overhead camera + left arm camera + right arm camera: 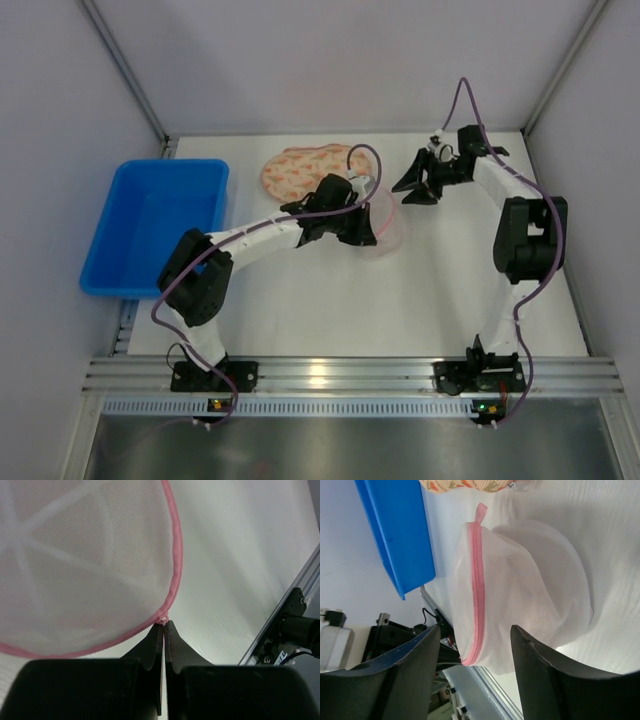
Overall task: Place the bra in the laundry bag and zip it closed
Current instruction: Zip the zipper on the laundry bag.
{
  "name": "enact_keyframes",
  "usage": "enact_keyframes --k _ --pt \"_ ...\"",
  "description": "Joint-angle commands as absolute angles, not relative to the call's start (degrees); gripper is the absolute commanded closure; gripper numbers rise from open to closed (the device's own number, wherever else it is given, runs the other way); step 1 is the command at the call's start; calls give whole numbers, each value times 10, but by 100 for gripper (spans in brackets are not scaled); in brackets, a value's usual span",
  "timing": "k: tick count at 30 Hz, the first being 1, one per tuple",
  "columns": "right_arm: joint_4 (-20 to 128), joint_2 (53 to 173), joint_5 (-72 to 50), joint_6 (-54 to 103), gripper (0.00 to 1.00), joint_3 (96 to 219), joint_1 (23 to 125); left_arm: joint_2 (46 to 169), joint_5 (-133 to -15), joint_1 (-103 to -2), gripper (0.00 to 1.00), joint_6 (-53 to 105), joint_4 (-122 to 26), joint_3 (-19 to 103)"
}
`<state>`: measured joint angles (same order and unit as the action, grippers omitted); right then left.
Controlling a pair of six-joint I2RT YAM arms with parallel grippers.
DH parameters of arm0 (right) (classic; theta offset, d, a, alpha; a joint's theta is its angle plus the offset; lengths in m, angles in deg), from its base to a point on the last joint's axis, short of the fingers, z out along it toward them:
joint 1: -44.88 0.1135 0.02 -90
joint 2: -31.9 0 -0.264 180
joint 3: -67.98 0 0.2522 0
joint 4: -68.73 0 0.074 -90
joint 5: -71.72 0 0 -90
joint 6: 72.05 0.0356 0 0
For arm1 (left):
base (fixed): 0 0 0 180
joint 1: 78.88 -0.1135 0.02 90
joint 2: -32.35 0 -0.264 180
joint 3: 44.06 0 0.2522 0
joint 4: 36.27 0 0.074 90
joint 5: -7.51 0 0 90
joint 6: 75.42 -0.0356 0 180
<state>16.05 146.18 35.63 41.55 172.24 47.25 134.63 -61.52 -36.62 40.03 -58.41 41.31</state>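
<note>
The laundry bag (385, 228) is a white mesh pouch with a pink zipper (476, 580), lying mid-table. My left gripper (368, 228) is shut on the pink zipper edge (164, 621) of the bag (85, 565), the tips pinching a small tab there. The bra (305, 168), peach with an orange pattern, lies flat on the table behind the bag, outside it. Only its edge (470, 485) shows in the right wrist view. To the right of the bag, my right gripper (415, 186) hangs open and holds nothing. The bag (530, 595) shows beyond its jaws (476, 630), apart from them.
A blue plastic bin (155, 225) stands at the table's left side, also in the right wrist view (395, 530). The aluminium rail (330, 375) with both arm bases runs along the near edge. White walls close in the back and sides.
</note>
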Motion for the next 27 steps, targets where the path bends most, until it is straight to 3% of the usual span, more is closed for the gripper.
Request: enact_keyframes --k 1,10,22,23,26,27 --pt "129 1417 346 379 40 1740 459 1367 -603 -360 100 397 -585 481" --pt "114 1326 370 376 42 1606 455 1422 -603 -336 100 401 -579 552" --pt "130 1368 368 385 51 1593 504 1409 -614 -327 100 385 -579 542" --pt "132 1372 371 385 67 1600 503 1404 -617 -327 100 384 -579 536" --pt "130 1385 366 386 99 1621 504 1381 -620 -327 100 380 -579 500" --pt "122 1394 366 384 100 1629 502 1372 -624 -327 100 380 -579 490"
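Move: The near end of the laundry bag's pink zipper, which my left fingers still pinch, is the goal. The stretch to grip lies about 9 cm back, 6 cm left and some 3 cm below my open right fingers, and about 3 cm ahead and 1 cm right of my left fingertips. The mesh body hangs around 6 cm back, 3 cm left and 7 cm below my right hand. The patterned bag lies about 8 cm ahead, 22 cm left and 11 cm below that hand. I bring my right hand back about 8 cm along the zipper towards my left fingertips, rising slightly, then sinking about 3 cm as its open fingers shut on the pink tape just beside them. Meanwhile my left hand keeps its pinch and carries the zipper end about 5 cm to the right, lifting 2 cm on the way and settling down again. ##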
